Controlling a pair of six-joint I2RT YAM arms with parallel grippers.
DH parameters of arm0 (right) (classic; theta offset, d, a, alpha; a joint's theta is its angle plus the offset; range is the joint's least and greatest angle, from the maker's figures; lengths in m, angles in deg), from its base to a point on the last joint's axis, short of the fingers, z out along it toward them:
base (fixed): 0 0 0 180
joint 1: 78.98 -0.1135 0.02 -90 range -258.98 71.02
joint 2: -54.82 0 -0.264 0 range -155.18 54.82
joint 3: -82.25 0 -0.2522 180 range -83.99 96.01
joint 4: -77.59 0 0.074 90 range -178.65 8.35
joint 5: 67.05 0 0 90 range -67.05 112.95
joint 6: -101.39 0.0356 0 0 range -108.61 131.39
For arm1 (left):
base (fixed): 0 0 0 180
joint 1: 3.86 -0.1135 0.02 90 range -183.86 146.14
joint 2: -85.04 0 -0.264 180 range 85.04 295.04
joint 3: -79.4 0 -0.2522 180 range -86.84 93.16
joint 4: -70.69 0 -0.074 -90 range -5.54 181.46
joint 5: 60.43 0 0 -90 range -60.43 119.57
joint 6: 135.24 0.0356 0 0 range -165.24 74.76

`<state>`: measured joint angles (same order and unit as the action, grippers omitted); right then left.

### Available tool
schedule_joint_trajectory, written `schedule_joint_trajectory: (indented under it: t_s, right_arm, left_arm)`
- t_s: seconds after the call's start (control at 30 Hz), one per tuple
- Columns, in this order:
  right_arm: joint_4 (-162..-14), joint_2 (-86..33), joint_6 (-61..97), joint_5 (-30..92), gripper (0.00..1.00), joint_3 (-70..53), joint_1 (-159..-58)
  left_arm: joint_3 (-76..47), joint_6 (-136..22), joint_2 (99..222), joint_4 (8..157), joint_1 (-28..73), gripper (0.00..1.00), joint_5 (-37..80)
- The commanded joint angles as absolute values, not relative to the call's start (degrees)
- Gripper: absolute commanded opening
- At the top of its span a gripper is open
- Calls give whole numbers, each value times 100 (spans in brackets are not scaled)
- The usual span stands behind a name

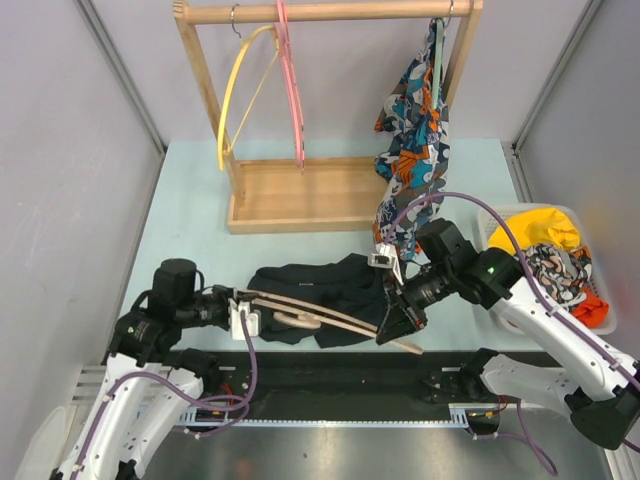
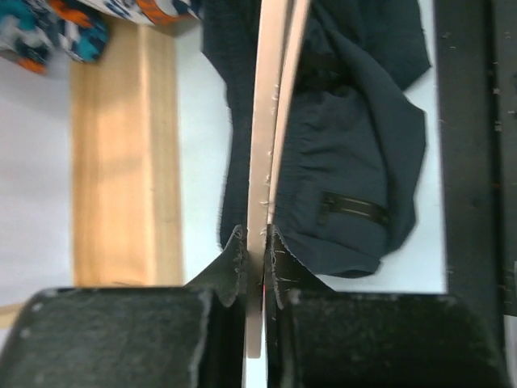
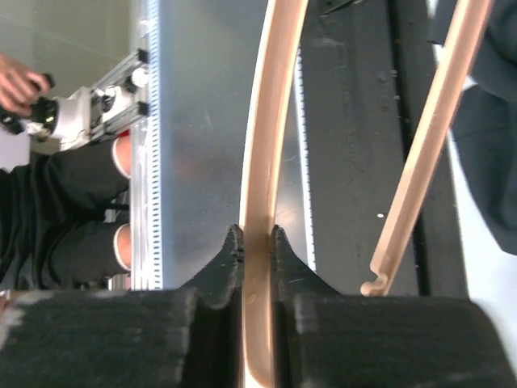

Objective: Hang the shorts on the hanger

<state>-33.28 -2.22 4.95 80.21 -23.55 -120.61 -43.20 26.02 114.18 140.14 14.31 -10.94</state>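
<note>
The dark navy shorts (image 1: 325, 295) lie flat on the table between the two arms; they also show in the left wrist view (image 2: 355, 162). The thin tan hanger (image 1: 335, 318) is held in the air above them, stretching from left to right. My left gripper (image 1: 243, 312) is shut on the hanger's left end (image 2: 260, 162). My right gripper (image 1: 392, 325) is shut on the hanger's right end (image 3: 260, 162). The hanger's open bar with its notched tip (image 3: 420, 162) hangs free beside my right fingers. The tan hook is clearly visible.
A wooden rack (image 1: 300, 195) stands at the back, with a yellow hanger (image 1: 240, 95), a pink hanger (image 1: 292, 80) and a patterned garment (image 1: 410, 140) hung on it. A white bin (image 1: 590, 240) with a yellow cloth (image 1: 540, 228) stands at the right.
</note>
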Motion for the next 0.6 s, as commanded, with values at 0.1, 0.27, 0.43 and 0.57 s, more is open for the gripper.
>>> schedule_joint_trajectory:
  t_s: [0.1, 0.27, 0.43, 0.57]
  right_arm:
    - [-4162, -302, 156, 6139, 89, -1641, -12143]
    - [-4426, -232, -354, 5108, 100, -1184, -12134]
    - [-4576, -126, -1748, 4486, 100, -973, -12581]
    - [-4690, -231, -2666, 3342, 100, -885, -13390]
  left_arm:
    - [-4061, 2034, 11474, 14132, 1389, 0, -1420]
    - [-3956, 1489, 11562, 14062, 1389, 0, -1385]
    - [-3579, 1014, 12201, 14096, 1389, 0, -1420]
    - [-3288, 882, 12668, 14308, 1389, 0, -1481]
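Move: The wooden hanger spans both hands: the left fingers pinch its left end, the right ones its near bar. The free end of its other bar lies about 4 cm ahead of the right hand, 2 cm left and slightly lower. The dark shorts are centred about 9 cm ahead, 16 cm left and 18 cm below the right hand, and the patterned garment's lower end about 25 cm ahead, 4 cm right and 10 cm lower. From the left hand, the shorts are level, 18 cm right and 15 cm down. The right fingers let go of the hanger's near bar and spread wide while that hand sweeps some 10 cm forward, then increasingly upward, about 6 cm in all, rolling nearly 50 degrees and staying around the hanger's right end. The left hand keeps its pinch almost in place, sinking slightly and coming back up as its wrist rolls about 15 degrees. ##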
